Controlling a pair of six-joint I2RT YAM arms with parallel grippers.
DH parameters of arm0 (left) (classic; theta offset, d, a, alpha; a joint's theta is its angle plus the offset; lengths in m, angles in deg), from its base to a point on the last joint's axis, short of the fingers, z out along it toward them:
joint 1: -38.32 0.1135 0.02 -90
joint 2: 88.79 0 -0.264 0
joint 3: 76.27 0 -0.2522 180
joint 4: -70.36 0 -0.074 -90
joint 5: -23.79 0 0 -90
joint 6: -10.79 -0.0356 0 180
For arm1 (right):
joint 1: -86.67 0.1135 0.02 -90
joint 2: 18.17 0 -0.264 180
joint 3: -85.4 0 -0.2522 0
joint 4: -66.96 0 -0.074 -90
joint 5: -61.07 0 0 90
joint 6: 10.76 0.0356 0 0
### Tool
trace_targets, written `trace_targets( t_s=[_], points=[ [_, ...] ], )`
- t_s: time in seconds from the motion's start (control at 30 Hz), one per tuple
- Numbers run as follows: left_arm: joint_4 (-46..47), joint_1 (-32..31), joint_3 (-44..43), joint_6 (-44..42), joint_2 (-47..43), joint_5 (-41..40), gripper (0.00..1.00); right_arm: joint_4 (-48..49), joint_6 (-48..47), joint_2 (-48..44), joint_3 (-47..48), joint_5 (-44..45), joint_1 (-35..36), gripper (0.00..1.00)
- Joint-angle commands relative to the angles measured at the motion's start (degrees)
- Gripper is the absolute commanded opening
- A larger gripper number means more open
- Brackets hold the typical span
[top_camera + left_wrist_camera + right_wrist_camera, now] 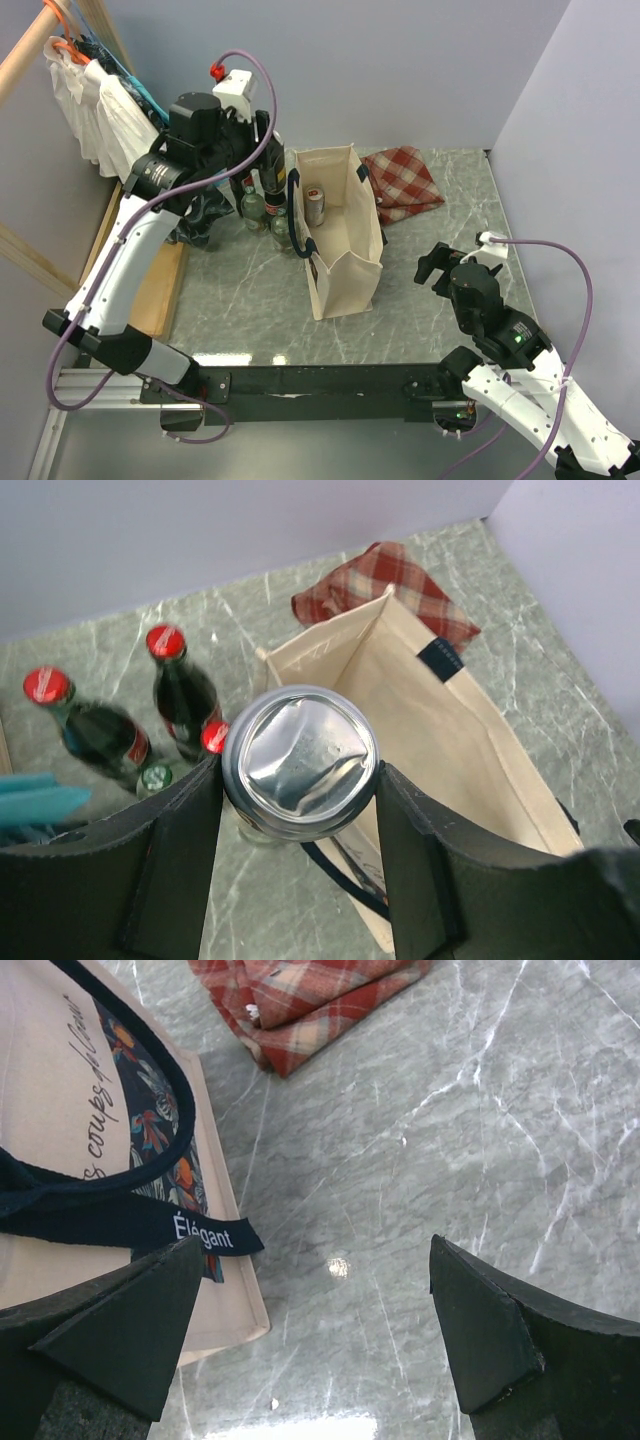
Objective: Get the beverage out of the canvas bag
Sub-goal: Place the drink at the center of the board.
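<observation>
The beverage [300, 755], a silver can with a dented end towards the camera, is clamped between the black fingers of my left gripper [300, 785]. In the top view the can [316, 210] hangs over the left rim of the canvas bag [345, 260], near its far end, with the left gripper [306, 200] shut on it. The cream bag [440, 740] stands upright with its mouth open and navy handles; another can stands inside it. My right gripper [440, 265] is open low over the table to the right of the bag [60, 1110], its jaws [320, 1330] wide apart and holding nothing.
Several glass bottles [255, 205] with red caps [185, 695] stand just left of the bag. A folded red checked cloth [405, 180] lies behind the bag on the right [300, 1000]. Clothes [90, 110] hang on a rack at far left, above a wooden board [160, 290].
</observation>
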Motion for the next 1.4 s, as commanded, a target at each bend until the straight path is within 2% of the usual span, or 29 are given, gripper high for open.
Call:
trace_targets(
  t_s=[0.0, 0.17, 0.77, 1.37],
  points=[
    [9.22, 0.98, 3.19, 2.95, -6.41, -4.17, 0.01, 2.27, -0.86, 0.27, -0.49, -0.22, 0.33, 1.00],
    [9.40, 1.77, 7.32, 4.09, -8.53, -6.54, 0.01, 2.62, -1.13, 0.36, -0.49, -1.01, 0.33, 1.00],
    [21.53, 2.65, 28.59, 9.72, -17.94, -12.87, 0.01, 3.33, -1.74, -0.96, -0.76, -2.33, 0.33, 1.00],
    [28.39, 2.65, 40.12, 12.36, -19.69, -16.57, 0.01, 2.98, -1.22, -1.31, -0.76, -1.54, 0.33, 1.00]
  ],
)
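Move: The left gripper already holds the dark drink can, high above the table. The free spot it is being taken to is about 7 cm left, 1 cm back and some 34 cm below. Of the green-capped bottles, one stands 2 cm ahead, neither left nor right, and the other 7 cm ahead and 8 cm left; the canvas bag is about 15 cm right and 2 cm back. From the right hand, the spot lies roughly 17 cm ahead and 46 cm left. Bring the left gripper down by about 12 cm and some 6 cm left, away from the canvas bag and towards the spot on the near side of the bottles. Go left while sinking gently at first, then nearly straight down. Turn the wrist about 20 degrees counter-clockwise as you go, and keep the grip on the can. ##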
